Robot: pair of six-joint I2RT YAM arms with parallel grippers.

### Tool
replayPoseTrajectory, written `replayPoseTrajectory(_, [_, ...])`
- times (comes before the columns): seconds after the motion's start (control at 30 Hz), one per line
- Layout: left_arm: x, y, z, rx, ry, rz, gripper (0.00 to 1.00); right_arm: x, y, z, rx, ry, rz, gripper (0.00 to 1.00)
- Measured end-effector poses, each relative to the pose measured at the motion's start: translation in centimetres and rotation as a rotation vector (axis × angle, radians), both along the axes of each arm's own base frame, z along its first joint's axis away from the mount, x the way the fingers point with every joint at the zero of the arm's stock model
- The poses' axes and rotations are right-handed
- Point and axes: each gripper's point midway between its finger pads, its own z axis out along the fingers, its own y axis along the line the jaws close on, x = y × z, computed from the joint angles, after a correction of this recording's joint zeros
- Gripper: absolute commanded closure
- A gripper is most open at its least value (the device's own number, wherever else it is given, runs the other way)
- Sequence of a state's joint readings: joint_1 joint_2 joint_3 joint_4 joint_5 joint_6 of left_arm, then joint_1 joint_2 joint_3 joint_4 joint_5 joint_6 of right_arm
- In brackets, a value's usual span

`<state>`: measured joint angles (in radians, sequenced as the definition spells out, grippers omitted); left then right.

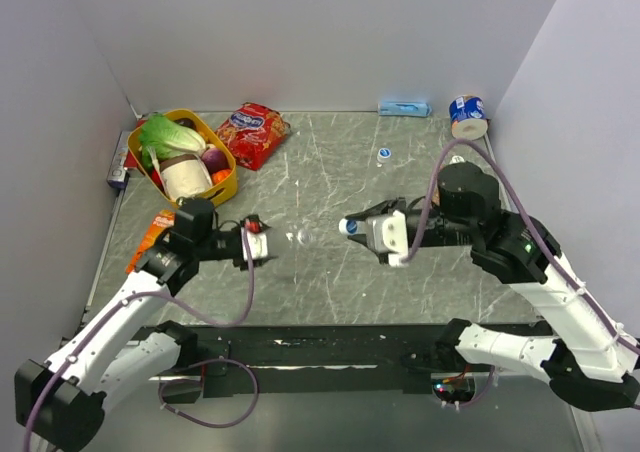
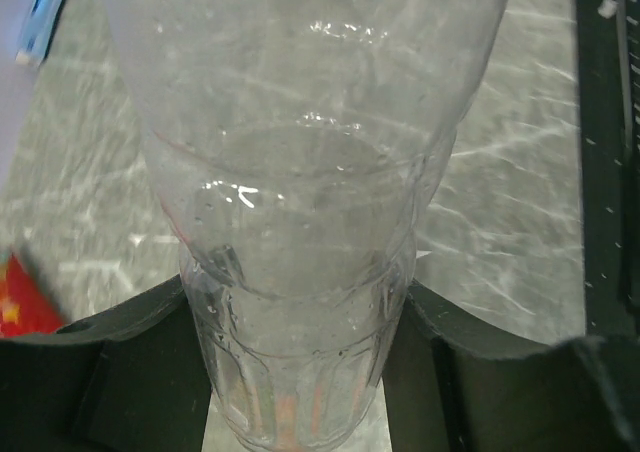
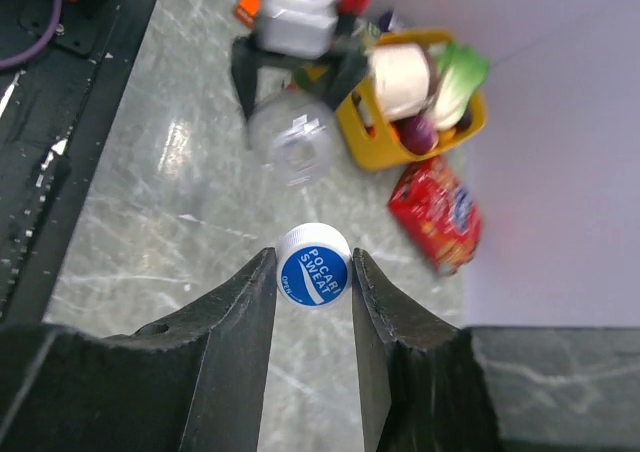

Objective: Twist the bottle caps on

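A colourless see-through bottle [image 2: 300, 252] is tilted above the table, and my left gripper [image 2: 300, 372] is shut on its lower body. In the top view the left gripper [image 1: 262, 244] holds the bottle [image 1: 298, 237] with its mouth pointing right. My right gripper [image 3: 313, 272] is shut on a blue cap with a white mark [image 3: 313, 265]. That cap [image 1: 347, 226] hangs a short way from the bottle's open mouth [image 3: 293, 147], facing it and not touching. A second blue cap [image 1: 384, 154] lies on the table further back.
A yellow basket [image 1: 228, 184] of groceries stands at the back left, with a red snack bag [image 1: 255, 132] beside it. A blue-and-white tape roll [image 1: 468, 115] and a blue packet [image 1: 404, 107] sit along the back wall. An orange packet [image 1: 150, 237] lies at the left.
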<state>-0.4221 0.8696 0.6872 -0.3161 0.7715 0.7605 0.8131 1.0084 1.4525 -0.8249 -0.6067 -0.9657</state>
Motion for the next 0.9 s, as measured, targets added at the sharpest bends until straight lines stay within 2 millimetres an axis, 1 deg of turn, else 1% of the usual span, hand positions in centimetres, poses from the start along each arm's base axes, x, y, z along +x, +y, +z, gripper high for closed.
replayPoseTrajectory(0.07, [-1.3,-0.8,-0.6,0.026,-0.04,-0.059,0.99,-0.9,0.3,0.2,-0.005,-0.055,0.046,0.86])
replayPoseTrajectory(0.13, [-2.2,-1.6,-0.3,0.033,-0.076,-0.098,0.99,-1.6,0.8,-0.3,-0.023,-0.089,0.095,0.85])
replayPoseTrajectory(0.2, [-2.6,-2.2,0.0,0.03,-0.1,-0.119,0.99,-2.2,1.3,-0.9,-0.047,-0.11,0.138,0.85])
replayPoseTrajectory(0.3, [-3.0,-2.8,0.3,0.03,-0.116,-0.131,0.99,-2.3,2.5,-2.1,-0.087,-0.121,0.188,0.85])
replayPoseTrajectory(0.4, [-3.0,-3.1,0.6,0.02,-0.119,-0.123,0.99,-2.3,3.0,-2.9,-0.113,-0.131,0.22,0.85])
replayPoseTrajectory(0.6, [-2.6,-3.2,0.9,0.001,-0.094,-0.076,0.99,-2.8,2.9,-3.3,-0.132,-0.163,0.271,0.85])
replayPoseTrajectory(0.9, [-2.4,-3.3,1.2,-0.019,-0.066,-0.048,0.99,-2.8,3.0,-3.1,-0.138,-0.199,0.289,0.85])
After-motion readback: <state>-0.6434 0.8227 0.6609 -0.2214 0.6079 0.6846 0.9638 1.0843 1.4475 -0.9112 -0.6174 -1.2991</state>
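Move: The right gripper holds the white cap with the blue top. The open mouth of the clear bottle in the left gripper lies about 7 cm to its left, 1 cm ahead and 4 cm below. Far off on the table stand the blue-topped bottle, some 33 cm ahead, 15 cm right and 26 cm below, and the orange bottle, roughly 24 cm ahead, 30 cm right and equally low. From the left hand, the cap is about 13 cm right, 6 cm back and 17 cm up. Bring the two hands together: draw the right gripper back, then left and down, about 3 cm each way, carrying the cap to the bottle mouth and swinging the hand some 15 degrees counter-clockwise with the tips dipping slightly. Meanwhile shift the left gripper about 3 cm right and a little less back, bottle still gripped. Then nearly hold both, fingers unchanged. ##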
